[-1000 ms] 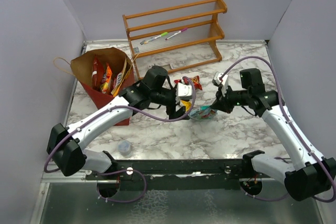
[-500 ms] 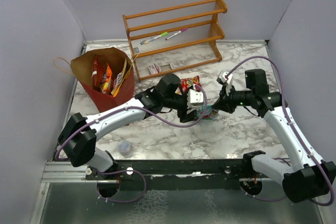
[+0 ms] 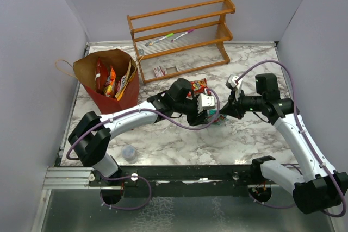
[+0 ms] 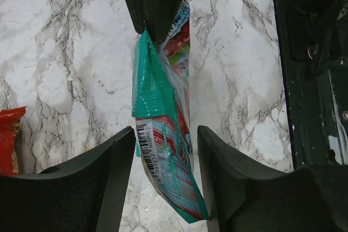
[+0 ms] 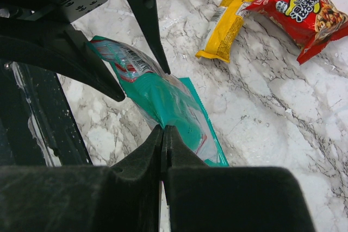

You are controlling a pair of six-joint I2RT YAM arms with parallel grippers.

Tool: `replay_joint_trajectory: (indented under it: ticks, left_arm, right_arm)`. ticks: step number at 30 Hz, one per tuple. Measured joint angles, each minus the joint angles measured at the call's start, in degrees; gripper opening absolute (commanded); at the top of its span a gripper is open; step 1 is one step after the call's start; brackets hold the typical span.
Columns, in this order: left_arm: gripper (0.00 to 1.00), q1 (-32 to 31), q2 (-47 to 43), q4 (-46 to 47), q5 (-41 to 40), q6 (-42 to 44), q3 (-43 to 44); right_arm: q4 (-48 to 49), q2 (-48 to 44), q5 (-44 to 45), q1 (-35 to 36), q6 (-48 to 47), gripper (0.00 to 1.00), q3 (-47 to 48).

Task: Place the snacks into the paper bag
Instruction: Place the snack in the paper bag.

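My right gripper is shut on one end of a teal snack packet and holds it off the marble table. My left gripper is open, a finger on each side of the packet's barcode end and narrow gaps between them. In the top view both grippers meet mid-table at the packet. A red packet and a yellow packet lie on the table nearby. The dark-red paper bag stands open at the left with several orange and red packets inside.
A wooden slatted rack stands at the back with two marker pens on a shelf. A small clear cup sits near the front left. A small wrapper lies before the rack. Grey walls enclose the table.
My left arm has swung right to the teal packet and its jaws have narrowed around the packet's end. My right gripper has kept its grip and stayed in place.
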Motion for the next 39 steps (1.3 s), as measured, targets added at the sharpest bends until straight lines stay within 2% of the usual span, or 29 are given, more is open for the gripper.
replay_joint_trajectory:
  ticks: [11,15,26,34,39]
  left_arm:
    - [0.10,0.00,0.46,0.00,0.00,-0.48,0.35]
    - [0.00,0.00,0.46,-0.52,-0.28,-0.24,0.83]
    - [0.00,0.17,0.22,-3.04,-2.05,1.29,0.98]
    - [0.00,2.97,-3.34,-5.22,-3.69,1.68,0.98]
    - [0.00,7.06,-7.69,-5.46,-4.52,1.90,0.98]
  right_arm:
    - [1.46,-1.77,0.02,-0.37,0.04,0.02,-1.53]
    - [2.05,-1.88,0.02,-0.46,0.13,0.11,-1.70]
    - [2.54,-2.29,0.42,-0.61,0.00,0.63,-1.68]
    - [2.43,-2.32,2.54,-0.61,0.22,0.70,1.51]
    - [2.45,-2.32,4.31,-0.61,0.20,0.72,4.22]
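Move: The teal snack hangs in my shut right hand, its middle about 3 cm below that hand and 1 cm to its left. From my left hand, open around the pack's near end, its middle is roughly 3 cm to the right and 1 cm down. Also from my left hand, the yellow snack lies about 8 cm ahead, 7 cm left, the red snack about 14 cm ahead, 4 cm left, both some 15 cm below; the paper bag stands about 10 cm ahead, 38 cm left, its middle 5 cm lower. I shut my left fingers on the near end of the teal snack while both hands stay almost still, then open my right fingers wide and let go. With the pack pinched, my left hand draws away left, forward and up towards the paper bag, about 5 cm each way, turning some 10 degrees counter-clockwise; my emptied right hand rises about 4 cm and eases forward. ##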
